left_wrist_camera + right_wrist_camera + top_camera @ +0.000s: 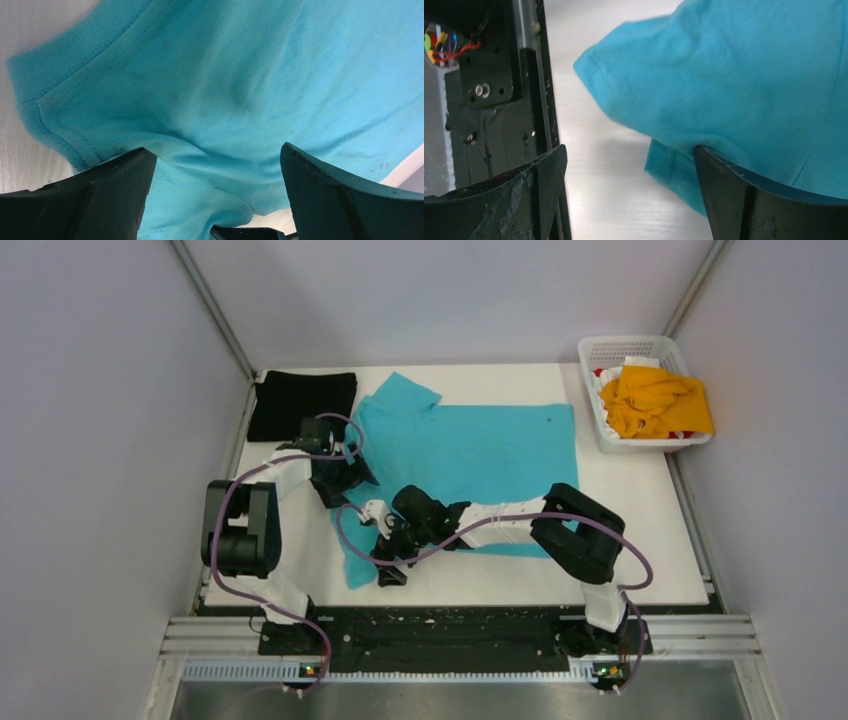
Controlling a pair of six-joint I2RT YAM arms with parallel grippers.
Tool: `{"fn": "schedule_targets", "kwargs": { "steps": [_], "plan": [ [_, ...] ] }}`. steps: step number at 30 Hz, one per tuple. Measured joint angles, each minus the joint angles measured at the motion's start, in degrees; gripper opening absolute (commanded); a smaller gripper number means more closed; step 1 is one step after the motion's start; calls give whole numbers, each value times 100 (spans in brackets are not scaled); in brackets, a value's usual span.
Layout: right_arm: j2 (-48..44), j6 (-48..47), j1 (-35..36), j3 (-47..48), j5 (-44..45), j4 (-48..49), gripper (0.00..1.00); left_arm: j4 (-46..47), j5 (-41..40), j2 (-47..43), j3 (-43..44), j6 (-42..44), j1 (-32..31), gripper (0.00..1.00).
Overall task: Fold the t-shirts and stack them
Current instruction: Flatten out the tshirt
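Observation:
A turquoise-blue t-shirt [470,455] lies spread across the white table. My left gripper [345,475] is at its left edge, by the collar. In the left wrist view that gripper [215,165] is open, and a raised fold of the turquoise cloth [240,75] lies between its spread fingers. My right gripper [390,560] is at the shirt's near left corner. It [631,160] is open over bare table, with its right finger [744,200] against the cloth's hem [734,75]. A black t-shirt [300,403] lies folded at the far left. An orange-yellow t-shirt [655,400] is heaped in the basket.
A white lattice basket [600,345] stands at the table's far right corner. Bare table [640,540] shows at the near right. A black mounting rail [460,635] runs along the near edge, and grey booth walls close in the sides.

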Motion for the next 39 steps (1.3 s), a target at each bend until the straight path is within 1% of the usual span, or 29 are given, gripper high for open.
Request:
{"fn": "schedule_targets", "kwargs": {
  "steps": [10,15,17,19,21,24,27,31,35,36,39],
  "plan": [
    [-949,181,4,-1130,-411,-282,98,-188,-50,0,44,142,0,99],
    [-1021,291,7,-1156,-487,-435,98,-428,-76,-94,17,245,2,99],
    [-1119,345,11,-1156,-479,-649,99,-544,-76,-199,-4,275,7,99],
    [-1246,380,17,-1156,-398,-791,99,-678,-79,-354,-9,293,4,99],
    [-1550,468,24,-1154,-94,-966,99,-822,-127,-621,-20,293,-2,99],
    [-2243,675,-90,-1154,529,-1043,99,-953,-199,-1071,-57,267,-20,99],
    [-2988,1045,-527,-1156,1270,-1029,99,-1054,-251,-1432,-101,225,-46,99],
    [-3646,1740,-1773,-1384,2201,-988,99,-1010,-278,-1576,-282,122,-199,99],
    [-3908,2474,-3136,-2020,2857,-1215,99,-866,-179,-1462,-599,-33,-522,99],
    [-3908,2590,-3344,-2166,3012,-1351,99,-824,-173,-1390,-660,-66,-586,99],
    [-3906,2876,-3626,-2487,3335,-1768,99,-730,-216,-1193,-826,-127,-651,99]
  ]
}}
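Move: The turquoise shirt's crumpled near-left sleeve is right at the right hand's fingers, its middle about 4 cm left, 1 cm ahead and 2 cm below. From that hand the shirt's body lies some 19 cm ahead and 20 cm right, the folded black shirt about 35 cm ahead and 18 cm left. From the left hand, on the shirt's left edge, the sleeve's middle is roughly 13 cm back, 2 cm right and 2 cm lower. Right hand drags sleeve about 8 cm right-back, lifts, swings forward-right over shirt; left hand hops back 7 cm. ##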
